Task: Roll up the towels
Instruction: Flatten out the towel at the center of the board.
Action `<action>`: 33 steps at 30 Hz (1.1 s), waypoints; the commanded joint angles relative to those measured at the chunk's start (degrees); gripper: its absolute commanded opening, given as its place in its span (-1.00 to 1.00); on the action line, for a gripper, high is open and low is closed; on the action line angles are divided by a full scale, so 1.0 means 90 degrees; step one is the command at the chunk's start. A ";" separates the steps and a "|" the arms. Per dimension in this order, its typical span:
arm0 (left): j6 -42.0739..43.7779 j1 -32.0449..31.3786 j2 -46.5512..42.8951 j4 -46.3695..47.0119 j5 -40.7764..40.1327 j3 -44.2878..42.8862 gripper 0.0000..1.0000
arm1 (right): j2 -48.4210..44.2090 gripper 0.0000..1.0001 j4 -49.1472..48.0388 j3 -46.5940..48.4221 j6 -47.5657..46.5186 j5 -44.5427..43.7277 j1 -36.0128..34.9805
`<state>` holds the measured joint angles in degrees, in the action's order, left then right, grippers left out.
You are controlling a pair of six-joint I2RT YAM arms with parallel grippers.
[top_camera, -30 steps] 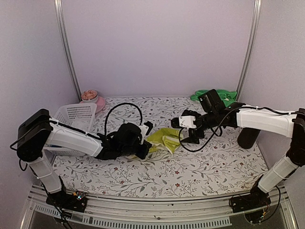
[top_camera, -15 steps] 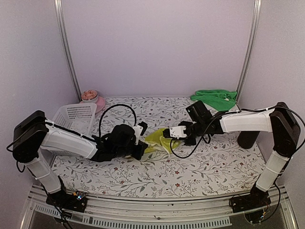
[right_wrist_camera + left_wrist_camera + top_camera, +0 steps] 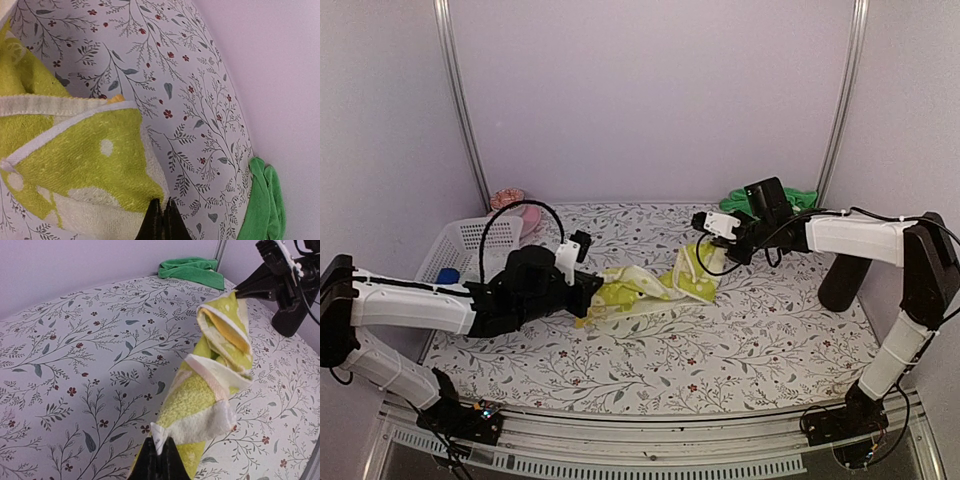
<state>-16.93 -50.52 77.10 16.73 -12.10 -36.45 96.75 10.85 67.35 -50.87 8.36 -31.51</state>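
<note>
The yellow-lime towel (image 3: 645, 288) with pale white markings hangs twisted and stretched above the table between both grippers. My left gripper (image 3: 588, 300) is shut on its near-left corner; in the left wrist view the gripper (image 3: 160, 449) pinches a white corner of the towel (image 3: 200, 400). My right gripper (image 3: 705, 243) is shut on the far-right corner. In the right wrist view that gripper (image 3: 161, 207) bites the edge of the towel (image 3: 85, 160). The plain green towel (image 3: 792, 200) lies bunched at the back right, partly behind the right arm; the wrist views also catch this green towel (image 3: 192, 270) (image 3: 262, 205).
A white mesh basket (image 3: 465, 240) stands at the left with a blue object (image 3: 447, 276) inside. A pink bowl (image 3: 510, 205) sits behind it. A black cylinder (image 3: 840, 285) stands near the right wall. The table carries a floral cloth (image 3: 650, 360).
The right gripper shut on the yellow-lime towel's corner and pulled back to the right. The left arm drew leftwards, so the crumpled towel is stretched out between the grippers.
</note>
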 commanded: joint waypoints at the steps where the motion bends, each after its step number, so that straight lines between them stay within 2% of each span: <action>1: 0.0077 0.0076 -0.0093 -0.0188 0.0013 0.0255 -1.00 | -0.0115 -0.97 -0.0216 0.0163 0.0305 -0.0725 0.0373; 6: -0.0091 0.0070 -0.0190 -0.0046 0.0144 0.0607 -1.00 | -0.0025 -0.97 -0.0024 0.0148 -0.0063 -0.1405 0.0560; 9: -0.0129 0.0065 -0.0034 0.0150 0.0416 0.0713 -1.00 | 0.0012 -0.95 0.0325 0.0062 -0.0322 -0.1183 0.0547; 10: -0.0160 0.0051 0.0078 0.0190 0.0519 0.0689 -1.00 | 0.0061 -0.89 0.0496 0.0123 -0.0353 -0.1091 0.0539; 12: -0.0215 0.0004 0.0392 0.0258 0.0693 0.0625 -1.00 | 0.0173 -0.67 0.0722 0.0162 -0.0339 -0.1113 0.0502; 16: -0.0228 -0.0296 0.1010 0.0587 0.0980 0.0504 -1.00 | 0.0238 0.04 0.0899 0.0463 -0.0222 -0.0987 0.0421; 18: -0.0250 -0.0431 0.1350 0.0699 0.1022 0.0406 -1.00 | 0.0326 0.45 0.1143 0.0585 -0.0152 -0.0931 0.0335; 19: -0.0278 -0.0478 0.1505 0.0730 0.1029 0.0362 -1.00 | 0.0370 0.53 0.1180 0.0633 -0.0118 -0.0954 0.0269; 22: -0.0372 -0.0590 0.1867 0.0833 0.0985 0.0258 -1.00 | 0.0550 0.62 0.1233 0.0902 0.0164 -0.0729 0.0092; 30: -0.0504 -0.0676 0.2032 0.1101 0.0970 0.0324 -0.99 | 0.1716 0.62 0.1450 0.2007 0.1720 -0.0776 -0.0547; 33: -0.0542 -0.0679 0.1941 0.1107 0.0875 0.0422 -0.96 | 0.1819 0.62 0.1509 0.2029 0.1795 -0.0288 -0.0717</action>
<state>-21.06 -55.90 95.24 24.51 -3.49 -32.77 111.31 21.87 84.12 -40.14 1.17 -36.12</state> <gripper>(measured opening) 0.018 0.808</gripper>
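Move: I hold the yellow towel up between my hands. Its sagging middle is about 13 cm right of my left hand, 5 cm ahead and 8 cm lower; the white basket stands some 30 cm left and 13 cm ahead of that hand. From my right hand the towel's middle is roughly 15 cm left, 6 cm back and 8 cm lower, the green towel about 27 cm ahead and 20 cm right, the dark cylinder some 30 cm right and level with it. My right hand tugs its end of the yellow towel outwards, about 6 cm right and forward, opens wide to let go, then swings some 9 cm back left over the towel, sinking a little. My left hand keeps its corner pinched, lowering it about 12 cm down to the board while drawing back 5 cm and a little right, fingers tipping further down. ##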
